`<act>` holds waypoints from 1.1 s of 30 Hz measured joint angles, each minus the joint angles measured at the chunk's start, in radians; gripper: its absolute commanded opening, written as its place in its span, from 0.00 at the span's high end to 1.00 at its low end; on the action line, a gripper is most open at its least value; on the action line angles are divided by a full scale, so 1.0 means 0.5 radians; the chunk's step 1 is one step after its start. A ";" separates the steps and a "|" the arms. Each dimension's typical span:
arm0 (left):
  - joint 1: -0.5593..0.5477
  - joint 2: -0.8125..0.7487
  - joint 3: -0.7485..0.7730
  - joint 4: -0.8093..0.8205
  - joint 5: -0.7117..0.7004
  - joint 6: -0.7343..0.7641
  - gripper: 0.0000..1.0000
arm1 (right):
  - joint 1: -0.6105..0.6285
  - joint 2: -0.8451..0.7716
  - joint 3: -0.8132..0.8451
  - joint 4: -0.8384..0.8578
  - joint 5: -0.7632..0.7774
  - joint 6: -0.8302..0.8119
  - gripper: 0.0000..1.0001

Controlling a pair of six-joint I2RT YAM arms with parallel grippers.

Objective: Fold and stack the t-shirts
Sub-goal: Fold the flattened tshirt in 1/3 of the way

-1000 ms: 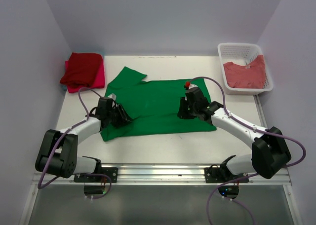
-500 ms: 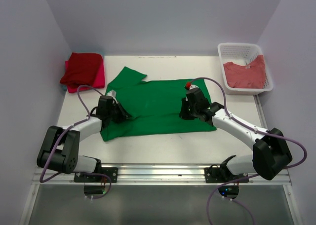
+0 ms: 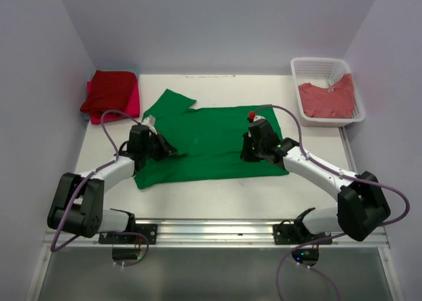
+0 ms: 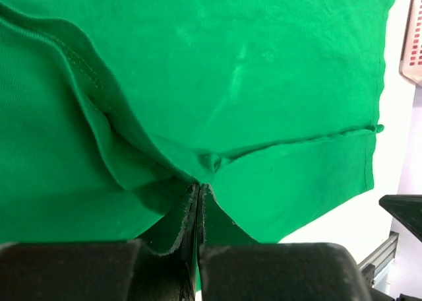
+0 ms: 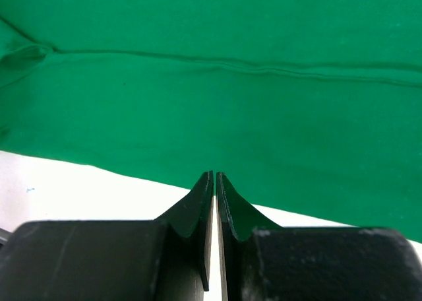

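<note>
A bright green t-shirt (image 3: 211, 139) lies spread on the table's middle, one sleeve pointing to the back left. My left gripper (image 3: 166, 149) is at its left part, shut on a pinched ridge of the green cloth; the left wrist view shows the fold gathered at the closed tips (image 4: 200, 185). My right gripper (image 3: 246, 154) is over the shirt's right near part. In the right wrist view its jaws (image 5: 215, 177) are shut with nothing between them, just above the shirt's edge (image 5: 198, 182). Red and pink tees (image 3: 111, 95) lie folded and stacked at the back left.
A white lattice basket (image 3: 316, 61) stands at the back right with a salmon-red tee (image 3: 326, 100) in it; its corner shows in the left wrist view (image 4: 414, 43). White walls close in the table at back and both sides.
My left gripper has moved a little toward the back with the pinched green cloth, shifting the fold. The right gripper has hardly moved.
</note>
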 measured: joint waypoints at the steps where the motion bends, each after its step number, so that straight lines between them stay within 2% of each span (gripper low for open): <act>1: 0.000 0.021 0.014 0.001 0.000 0.007 1.00 | 0.000 0.002 0.000 0.001 0.001 0.000 0.91; 13: 0.000 0.547 0.227 0.084 0.115 0.053 1.00 | 0.000 0.004 -0.021 0.011 -0.003 0.016 0.91; 28: -0.009 0.597 0.391 0.124 0.130 0.152 1.00 | 0.000 0.083 -0.043 0.049 -0.022 0.029 0.91; 33: -0.009 0.701 0.477 0.157 0.144 0.195 0.93 | 0.000 0.098 -0.043 0.055 -0.046 0.030 0.90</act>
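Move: The left gripper already pinches the green t-shirt's turned-over hem; the spot to take it to lies about 6 cm ahead, 2 cm right and some 4 cm below. Straight back from that hand, the near fold edge is roughly 11 cm away, and the near left corner is 13 cm back and 13 cm left. From the right gripper, the hem line lies about 4 cm ahead and 7 cm down; the near fold edge is straight back some 6 cm. Keep the hem pinched in the left gripper and draw it forward over the shirt's body about 6 cm, easing right a little. Dip some 4 cm on the way, then rise half of that again, turning the wrist slightly clockwise. Meanwhile sink the nearly shut right gripper about 2 cm towards the t-shirt. ##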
